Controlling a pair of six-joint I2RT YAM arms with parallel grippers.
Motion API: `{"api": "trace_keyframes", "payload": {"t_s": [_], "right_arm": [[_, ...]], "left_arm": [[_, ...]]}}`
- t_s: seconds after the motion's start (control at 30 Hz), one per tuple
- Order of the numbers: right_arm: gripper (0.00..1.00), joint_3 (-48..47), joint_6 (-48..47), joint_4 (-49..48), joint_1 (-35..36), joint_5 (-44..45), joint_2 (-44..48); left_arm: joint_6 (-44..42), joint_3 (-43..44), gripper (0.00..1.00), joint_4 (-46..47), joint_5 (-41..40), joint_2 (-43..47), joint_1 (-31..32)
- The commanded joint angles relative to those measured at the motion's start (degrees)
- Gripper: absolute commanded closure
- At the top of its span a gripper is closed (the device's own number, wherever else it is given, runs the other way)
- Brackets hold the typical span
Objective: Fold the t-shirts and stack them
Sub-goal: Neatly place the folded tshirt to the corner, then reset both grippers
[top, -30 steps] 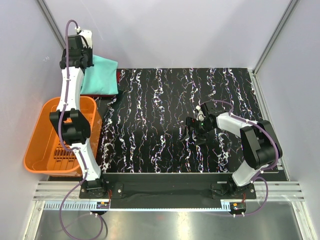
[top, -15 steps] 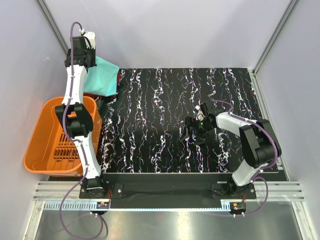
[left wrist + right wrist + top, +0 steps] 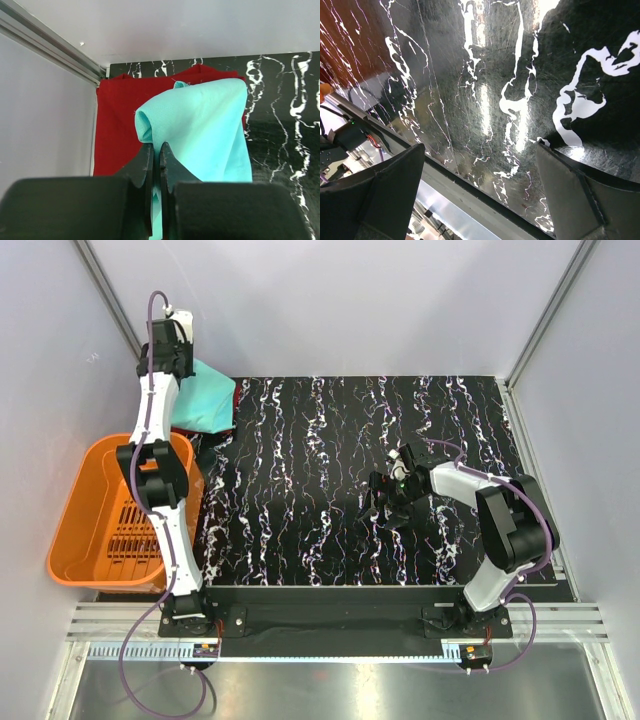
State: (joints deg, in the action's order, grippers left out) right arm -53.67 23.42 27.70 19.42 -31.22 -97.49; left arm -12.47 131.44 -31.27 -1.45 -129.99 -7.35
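Observation:
My left gripper point(image 3: 156, 145) is shut on a rolled edge of the light teal-green t-shirt point(image 3: 205, 130), which hangs from the jaws in a bunch. Under it the dark red t-shirt point(image 3: 117, 115) lies flat in the table's back left corner. From above, the left gripper point(image 3: 172, 340) is high at the back left with the teal t-shirt point(image 3: 205, 400) draped below it, and the red one is almost wholly hidden. My right gripper point(image 3: 380, 502) is low over the black marbled table point(image 3: 300, 470), right of centre. The right gripper point(image 3: 480, 147) is open with nothing between its fingers.
An orange slatted basket point(image 3: 75, 530) stands off the table's left edge, beside the left arm. Pale walls close in the back and both sides. A metal rail point(image 3: 330, 625) runs along the near edge by the arm bases.
The left arm has moved down and a little to the right with the teal t-shirt, which now looks narrower and more bunched. The right arm has barely moved.

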Motion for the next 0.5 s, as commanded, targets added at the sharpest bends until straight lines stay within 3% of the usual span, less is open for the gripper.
{"api": "trace_keyframes", "payload": {"t_s": [0.0, 0.03, 0.07, 0.13, 0.2, 0.23, 0.27, 0.47], "right_arm": [[0.0, -0.6, -1.3, -1.5, -0.3, 2.2, -1.8], [0.0, -0.6, -1.1, -1.5, -0.3, 2.2, -2.0], [0.0, -0.7, -1.1, -1.4, -0.3, 2.2, -2.1], [0.0, -0.9, -1.0, -1.7, -0.2, 2.1, -2.6], [0.0, -0.9, -0.8, -1.7, -0.3, 2.1, -3.1], [0.0, -0.8, -0.7, -1.9, -0.3, 2.0, -3.2], [0.0, -0.7, -0.5, -2.0, -0.3, 1.8, -3.1], [0.0, -0.3, 0.9, -1.7, -0.3, 1.2, 0.0]], "left_arm": [[-0.6, 3.9, 1.0, 5.2, -2.1, -1.7, -0.6], [-0.5, 3.8, 1.0, 5.6, -2.8, -2.0, -0.7], [-0.5, 3.8, 0.94, 5.9, -3.6, -2.4, -0.6], [-0.6, 4.4, 0.64, 6.7, -6.8, -3.3, -0.6], [0.0, 5.7, 0.55, 7.3, -11.3, -4.3, -0.7], [0.5, 8.2, 0.39, 7.2, -12.5, -4.6, -0.7], [1.8, 9.0, 0.29, 7.5, -13.7, -4.7, -0.7], [6.3, 7.4, 0.28, 8.5, -9.8, 2.1, 1.4]]}}
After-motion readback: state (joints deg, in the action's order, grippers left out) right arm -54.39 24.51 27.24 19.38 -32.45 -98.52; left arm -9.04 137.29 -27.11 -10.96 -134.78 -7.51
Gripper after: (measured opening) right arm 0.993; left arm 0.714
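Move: My left hand pinches the turquoise folded t-shirt by its far edge, its near part already draped over the red folded t-shirt. The red one's middle is about 21 cm below that hand, some 2 cm back and level sideways. The table's far left corner is roughly 10 cm ahead and 13 cm left, and the orange basket's middle about 37 cm back and 7 cm left. From my idle right hand, the red t-shirt lies some 35 cm forward and 56 cm left. I let go of the turquoise t-shirt above the red one: my left hand eases left about 3 cm, with some 2 cm forward and 2 cm down, towards the corner while the fingers open wide and come off the cloth. Then I lift it roughly 3 cm from the low point, the wrist having swung about 10 degrees counter-clockwise. ##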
